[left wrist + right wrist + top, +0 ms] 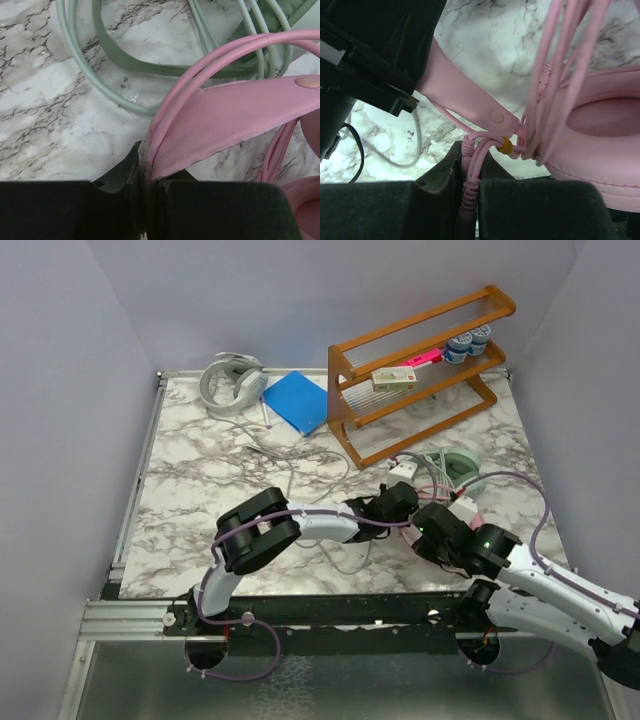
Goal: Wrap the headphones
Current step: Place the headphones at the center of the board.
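The pink headphones [468, 512] lie at the front right of the table, between my two grippers. My left gripper [145, 161] is shut on the end of their pink headband [235, 120]. Pink cable loops [200, 65] arch over the band. My right gripper [471, 167] is shut on the pink cable's plug end and strands [470, 150], next to a yellow bead [504, 145] and the pink ear cup [600, 135]. The mint green headphones [452, 466] and their cable [107, 57] lie just beyond. The silver-grey headphones [232, 383] sit at the back left.
A wooden two-shelf rack [420, 370] with small items stands at the back right. A blue flat object [297, 400] lies beside the silver-grey set. A thin grey cable [300, 465] trails across the middle of the marble table [190, 490].
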Tool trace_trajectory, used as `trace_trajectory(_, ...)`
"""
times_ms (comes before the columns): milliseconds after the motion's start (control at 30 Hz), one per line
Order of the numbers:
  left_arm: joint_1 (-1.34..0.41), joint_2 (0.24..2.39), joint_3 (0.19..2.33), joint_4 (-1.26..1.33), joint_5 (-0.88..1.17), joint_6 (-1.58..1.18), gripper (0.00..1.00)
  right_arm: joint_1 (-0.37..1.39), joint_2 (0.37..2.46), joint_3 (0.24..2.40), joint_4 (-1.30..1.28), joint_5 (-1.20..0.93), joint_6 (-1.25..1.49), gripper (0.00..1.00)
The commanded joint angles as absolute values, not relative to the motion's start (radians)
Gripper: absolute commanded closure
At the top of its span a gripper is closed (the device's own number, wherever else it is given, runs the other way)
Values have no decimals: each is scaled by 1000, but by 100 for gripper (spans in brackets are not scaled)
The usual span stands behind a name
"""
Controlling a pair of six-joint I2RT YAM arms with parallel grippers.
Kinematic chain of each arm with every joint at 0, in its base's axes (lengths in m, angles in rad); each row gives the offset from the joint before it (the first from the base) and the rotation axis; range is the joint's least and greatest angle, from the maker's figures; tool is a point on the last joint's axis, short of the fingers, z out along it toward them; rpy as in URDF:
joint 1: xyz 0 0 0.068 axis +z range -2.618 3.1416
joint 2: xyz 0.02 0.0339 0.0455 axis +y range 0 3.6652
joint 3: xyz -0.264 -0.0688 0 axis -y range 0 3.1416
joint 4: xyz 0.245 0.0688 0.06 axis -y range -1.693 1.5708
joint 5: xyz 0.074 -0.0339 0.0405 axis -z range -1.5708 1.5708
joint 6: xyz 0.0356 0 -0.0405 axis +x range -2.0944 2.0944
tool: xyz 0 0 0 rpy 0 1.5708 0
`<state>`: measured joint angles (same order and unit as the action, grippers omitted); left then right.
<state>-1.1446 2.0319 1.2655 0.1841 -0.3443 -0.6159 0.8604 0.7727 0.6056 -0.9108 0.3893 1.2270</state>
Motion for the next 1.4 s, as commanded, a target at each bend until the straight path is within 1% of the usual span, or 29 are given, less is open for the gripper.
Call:
trace_trajectory(0,-1151,2094,1374,164,-282,-579,100,848,849,636,-785,546,1158,99)
trace_trajectory(133,-1150,2112,1394,131,-264,-572,100,786,913,659,-765,518,1089,100)
trace_trajectory(333,-1148,2119,1409,70,-276,-634,99,654,919,637,-701,419,986,100)
trace_trajectory(433,-1141,2125,1410,82,-264,-662,85,589,927,637,-685,382,945,99)
trace_trajectory(500,-1134,2132,1412,99,-243,-671,78,536,930,640,-674,348,916,99)
trace_trajectory(633,-1120,2141,1397,168,-180,-686,69,440,944,643,-649,295,861,100)
trace_trajectory(733,-1117,2159,1425,155,-133,-690,53,407,972,650,-653,290,851,100)
trace_trajectory(800,-1116,2155,1429,142,-133,-692,44,402,989,657,-653,286,848,99)
trace_trajectory(867,-1110,2127,1409,145,-145,-693,32,402,995,662,-653,292,840,97)
trace_trajectory(933,-1103,2096,1389,142,-157,-688,25,402,993,671,-667,321,841,96)
trace_trajectory(967,-1099,2083,1383,138,-164,-685,23,402,991,673,-670,334,839,95)
trace_trajectory(1033,-1093,2056,1373,123,-173,-679,20,402,990,676,-671,351,839,91)
trace_trajectory(1167,-1087,1987,1338,119,-196,-669,17,402,1010,678,-677,367,849,91)
trace_trajectory(1233,-1081,1954,1327,106,-198,-666,13,402,1010,677,-677,377,852,91)
trace_trajectory(1367,-1069,1900,1291,93,-192,-673,12,401,998,674,-668,386,854,91)
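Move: Both hands hold the pink headphones. The free spot for them lies about 8 cm to the left hand's right, level with it and some 4 cm below; from the right hand it is roughly 12 cm ahead, 7 cm to the right and 6 cm below. The green headphones lie some 6 cm ahead of the left hand and 5 cm to its right. The shelf's near foot is about 9 cm ahead of the left hand and 12 cm to its left. Right hand, still pinching pink cable, goes forward-right about 9 cm; left opens, frees the headband, rises some 4 cm. ##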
